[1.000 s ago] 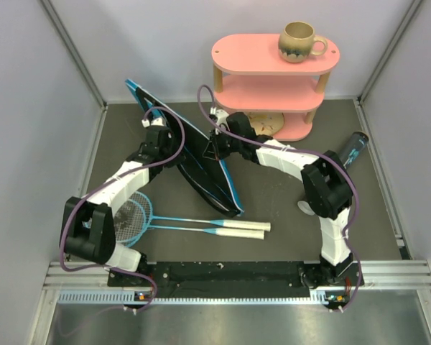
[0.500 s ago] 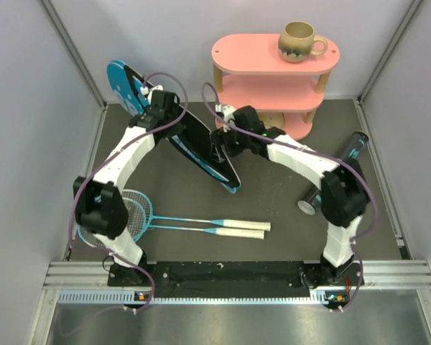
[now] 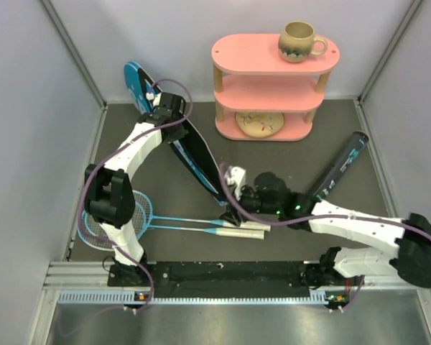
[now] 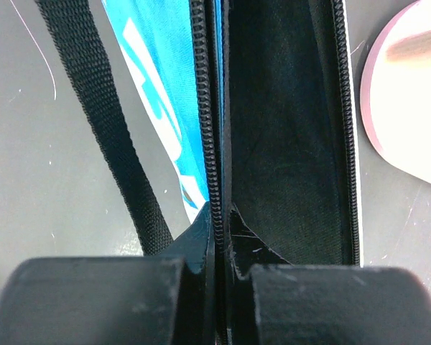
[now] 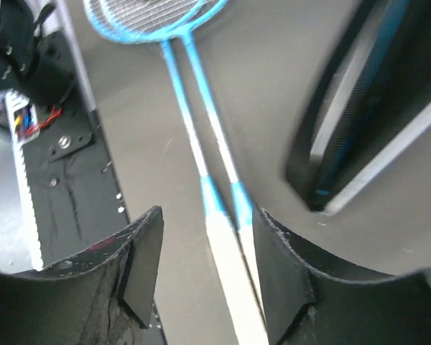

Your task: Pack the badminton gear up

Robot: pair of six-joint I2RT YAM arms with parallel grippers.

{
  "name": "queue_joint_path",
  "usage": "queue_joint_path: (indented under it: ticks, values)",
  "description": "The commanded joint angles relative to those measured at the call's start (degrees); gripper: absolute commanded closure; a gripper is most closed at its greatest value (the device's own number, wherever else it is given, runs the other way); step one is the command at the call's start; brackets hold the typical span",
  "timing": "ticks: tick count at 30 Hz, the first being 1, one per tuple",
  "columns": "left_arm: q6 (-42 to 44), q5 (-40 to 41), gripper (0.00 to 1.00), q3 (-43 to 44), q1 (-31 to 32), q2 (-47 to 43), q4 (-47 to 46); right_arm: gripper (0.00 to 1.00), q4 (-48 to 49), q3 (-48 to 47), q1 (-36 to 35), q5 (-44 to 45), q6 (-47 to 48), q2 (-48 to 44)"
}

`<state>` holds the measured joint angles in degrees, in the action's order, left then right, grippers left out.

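The blue racket-shaped cover point(image 3: 194, 154) stands on edge, running from the back left down to the middle of the table. My left gripper point(image 3: 168, 109) is shut on its zipper edge near the top; the left wrist view shows the jaws point(image 4: 217, 244) pinching the zipper between the blue outside point(image 4: 158, 108) and the black lining point(image 4: 287, 129). Two light-blue rackets point(image 3: 172, 221) lie side by side near the front, white handles point(image 3: 243, 229) to the right. My right gripper point(image 3: 233, 213) is open just above those handles point(image 5: 226, 244). The black tube point(image 3: 337, 169) lies at the right. No shuttlecocks show.
The pink three-tier shelf point(image 3: 276, 75) stands at the back with a beige mug point(image 3: 299, 39) on top and a round flat disc point(image 3: 258, 122) on its lowest tier. The cover's black strap point(image 4: 108, 122) hangs loose. Grey walls close in left, right and back.
My right gripper has let go of the cover and swung forward to above the racket handles. My left gripper still holds the cover, whose lower end now lies nearer the rackets.
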<state>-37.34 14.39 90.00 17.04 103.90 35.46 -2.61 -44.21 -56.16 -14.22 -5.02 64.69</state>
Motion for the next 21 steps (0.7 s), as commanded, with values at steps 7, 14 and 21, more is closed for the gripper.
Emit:
queue_joint_path:
  ticks: [7, 14, 21]
  values:
    - [0.60, -2.79, 1.00, -1.14, -0.86, -3.08, -2.07, 0.60, 12.90, -10.27, -10.28, 2.69, 9.04, 27.99]
    - [0.34, -1.65, 1.00, -3.42, -1.30, -5.19, -0.83, 0.64, 8.86, -20.64, -10.20, 9.38, 15.91, 39.97]
    - [-0.10, -3.23, 1.00, -4.74, -1.83, -5.99, -2.50, 0.67, 8.76, -23.12, -10.20, 9.21, 18.55, 44.99]
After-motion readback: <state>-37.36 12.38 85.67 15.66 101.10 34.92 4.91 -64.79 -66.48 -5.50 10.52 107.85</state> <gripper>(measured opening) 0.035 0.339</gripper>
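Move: The right hand is high over the racket grips, empty. The handle end of the farther racket's shaft lies about 14 cm to its left, 3 cm ahead and some 17 cm below. The nearer racket's shaft runs alongside, about 3 cm closer to the base. The open bag's lower end stands roughly 8 cm ahead and 6 cm to the left, low down. From the left hand, that shaft end is about 25 cm back, 13 cm right and 14 cm below. The left fingers keep pinching the bag's zip edge while easing back about 1.5 cm. The right hand swoops down some 13 cm and left about as far towards the farther racket's shaft, first drawing back about 4 cm, then curving forward 6 cm. Its fingers tip some 20 degrees more steeply down and narrow to about a third open, not closing on the shaft. ##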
